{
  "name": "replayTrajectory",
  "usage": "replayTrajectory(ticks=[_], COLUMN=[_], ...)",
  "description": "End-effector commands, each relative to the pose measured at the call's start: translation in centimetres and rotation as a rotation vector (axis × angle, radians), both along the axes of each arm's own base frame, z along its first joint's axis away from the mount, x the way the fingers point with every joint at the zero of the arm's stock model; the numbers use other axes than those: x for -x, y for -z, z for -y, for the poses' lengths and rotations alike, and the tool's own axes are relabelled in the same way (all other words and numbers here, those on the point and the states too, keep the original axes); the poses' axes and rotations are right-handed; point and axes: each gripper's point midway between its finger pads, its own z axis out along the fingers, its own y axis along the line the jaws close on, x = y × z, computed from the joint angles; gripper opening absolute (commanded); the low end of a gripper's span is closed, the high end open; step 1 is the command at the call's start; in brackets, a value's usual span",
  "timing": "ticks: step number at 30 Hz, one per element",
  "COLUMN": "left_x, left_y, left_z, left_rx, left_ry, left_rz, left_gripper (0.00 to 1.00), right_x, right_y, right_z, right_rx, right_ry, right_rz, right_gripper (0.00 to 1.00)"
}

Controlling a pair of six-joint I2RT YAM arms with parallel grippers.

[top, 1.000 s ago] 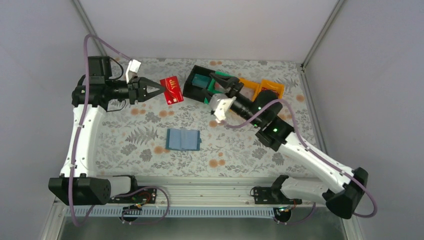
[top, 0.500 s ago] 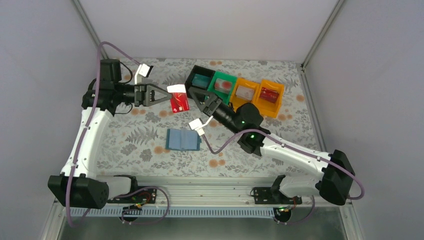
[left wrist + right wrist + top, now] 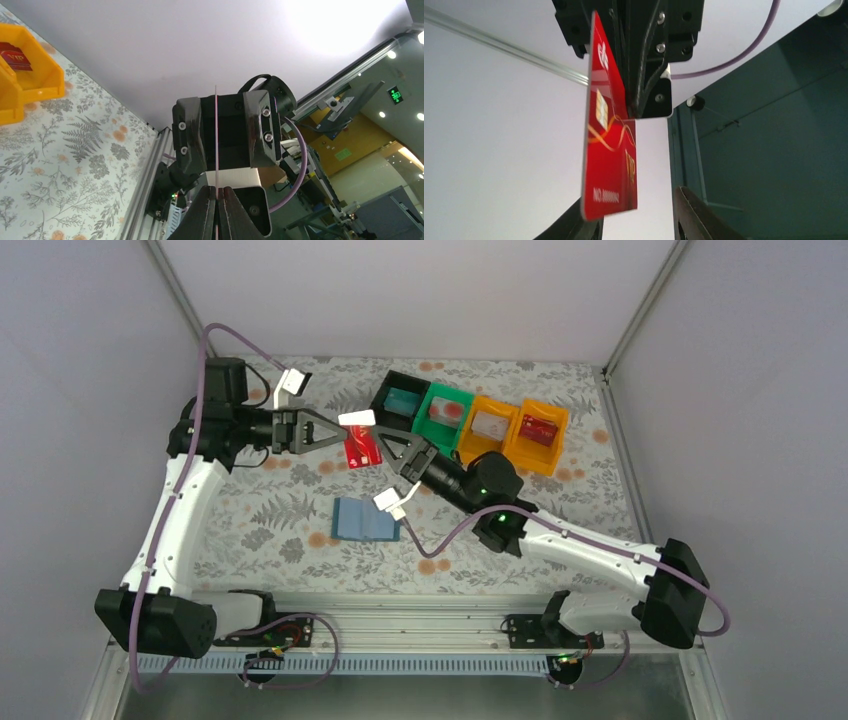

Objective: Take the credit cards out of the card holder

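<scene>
My left gripper [image 3: 343,432] is shut on a red credit card [image 3: 362,448] and holds it in the air above the table, left of the bins. In the left wrist view the card [image 3: 216,150] shows edge-on between the closed fingertips [image 3: 218,192]. My right gripper [image 3: 388,447] faces it from the right, jaws apart. In the right wrist view the card's lower edge [image 3: 611,160] hangs between the two fingers [image 3: 636,220], close to the left one, with a gap to the right one. The blue card holder [image 3: 366,520] lies open on the table below them.
Four bins stand in a row at the back: black [image 3: 399,377], green [image 3: 452,392] and two orange [image 3: 500,403] [image 3: 548,408], each with a card inside. The table's back wall is just behind them.
My right arm swung left from the bins to the held card, and its jaws narrowed. My left gripper carried the red card a little to the right.
</scene>
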Motion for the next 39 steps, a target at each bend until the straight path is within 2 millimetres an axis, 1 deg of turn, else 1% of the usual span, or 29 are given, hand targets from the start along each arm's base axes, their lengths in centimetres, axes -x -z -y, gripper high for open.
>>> replayTrajectory(ticks=[1, 3, 6, 10, 13, 15, 20, 21, 22, 23, 24, 25, 26, 27, 28, 29, 30, 31, 32, 34, 36, 39], left_x=[0.4, 0.4, 0.4, 0.5, 0.6, 0.5, 0.2, 0.0, -0.2, -0.5, -1.0, -2.0, -2.9, -3.9, -4.9, -5.9, -6.9, -7.9, -8.8, -10.1, -10.9, -12.0], left_y=[-0.3, -0.4, -0.2, -0.3, -0.4, -0.2, -0.1, 0.0, 0.1, 0.3, 0.4, 0.5, 0.5, 0.4, 0.5, 0.4, 0.6, 0.7, 1.1, 1.7, 2.2, 3.8], left_z=[0.1, 0.1, 0.1, 0.2, 0.1, 0.2, 0.2, 0.2, 0.2, 0.2, 0.1, -0.1, -0.6, -1.1, -1.6, -2.2, -2.9, -3.8, -4.8, -6.4, -7.5, -8.5], left_rx=[0.020, 0.022, 0.021, 0.024, 0.025, 0.024, 0.020, 0.017, 0.011, 0.001, -0.016, -0.052, -0.089, -0.143, -0.208, -0.291, -0.370, -0.443, -0.519, -0.622, -0.685, -0.745], left_ry=[0.035, 0.041, 0.039, 0.045, 0.046, 0.044, 0.038, 0.032, 0.023, 0.008, -0.021, -0.077, -0.131, -0.193, -0.247, -0.309, -0.361, -0.417, -0.477, -0.563, -0.617, -0.650], left_rz=[-0.012, -0.012, -0.012, -0.009, -0.004, -0.009, 0.000, -0.001, 0.004, 0.011, 0.029, 0.064, 0.108, 0.165, 0.223, 0.298, 0.379, 0.434, 0.477, 0.549, 0.602, 0.603], left_gripper=[0.02, 0.02, 0.02, 0.02, 0.02, 0.02, 0.03, 0.10, 0.27, 0.61, 0.82, 0.97, 1.00, 1.00, 1.00, 1.00, 1.00, 1.00, 1.00, 1.00, 1.00, 1.00], right_x=[1.0, 1.3, 1.5, 1.3, 1.2, 1.2, 0.6, 0.6, 0.5, 0.3, -0.1, -0.8, -1.5, -2.4, -3.7, -5.1, -6.7, -8.1, -9.5, -11.7, -13.8, -16.6], right_y=[0.4, 1.2, 1.4, 1.6, 1.5, 1.0, -0.3, -0.3, -0.6, -0.4, -0.3, -0.1, -0.2, -0.1, 0.2, -0.1, 0.1, -0.4, 0.5, 1.8, 4.1, 8.4], right_z=[-1.1, -1.5, -1.7, -1.9, -1.8, -1.7, -0.9, -0.7, -0.5, -0.4, -0.2, 0.1, 0.5, 0.9, 1.7, 2.8, 4.4, 6.0, 7.6, 10.5, 13.5, 18.1], right_rx=[0.148, 0.175, 0.182, 0.193, 0.186, 0.162, 0.107, 0.103, 0.097, 0.095, 0.086, 0.055, 0.015, -0.022, -0.082, -0.180, -0.282, -0.419, -0.492, -0.660, -0.761, -0.836], right_ry=[0.058, 0.049, 0.042, 0.049, 0.054, 0.051, 0.047, 0.044, 0.043, 0.051, 0.071, 0.092, 0.127, 0.174, 0.242, 0.312, 0.403, 0.458, 0.529, 0.601, 0.702, 0.896], right_rz=[0.218, 0.202, 0.188, 0.159, 0.138, 0.102, -0.096, -0.135, -0.170, -0.217, -0.268, -0.354, -0.439, -0.527, -0.630, -0.723, -0.808, -0.898, -1.000, -1.183, -1.279, -1.391], right_gripper=[0.35, 0.33, 0.28, 0.17, 0.05, 0.04, 0.04, 0.04, 0.04, 0.04, 0.04, 0.04, 0.04, 0.04, 0.04, 0.04, 0.04, 0.04, 0.04, 0.04, 0.04, 0.04])
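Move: The red credit card, still held at its edge by the left hand, has its middle about 3 cm left of the right hand, 1 cm back and 2 cm lower; from the left hand it lies some 4 cm right and 2 cm back. The open card holder lies on the table about 39 cm below the right hand, 3 cm ahead and 4 cm left. The orange bin with red cards is roughly 23 cm ahead, 31 cm right and 38 cm below. Easing down-left, the right hand pinches the red card; left releases, withdraws forward-left; right swings some 20 cm forward-right. ##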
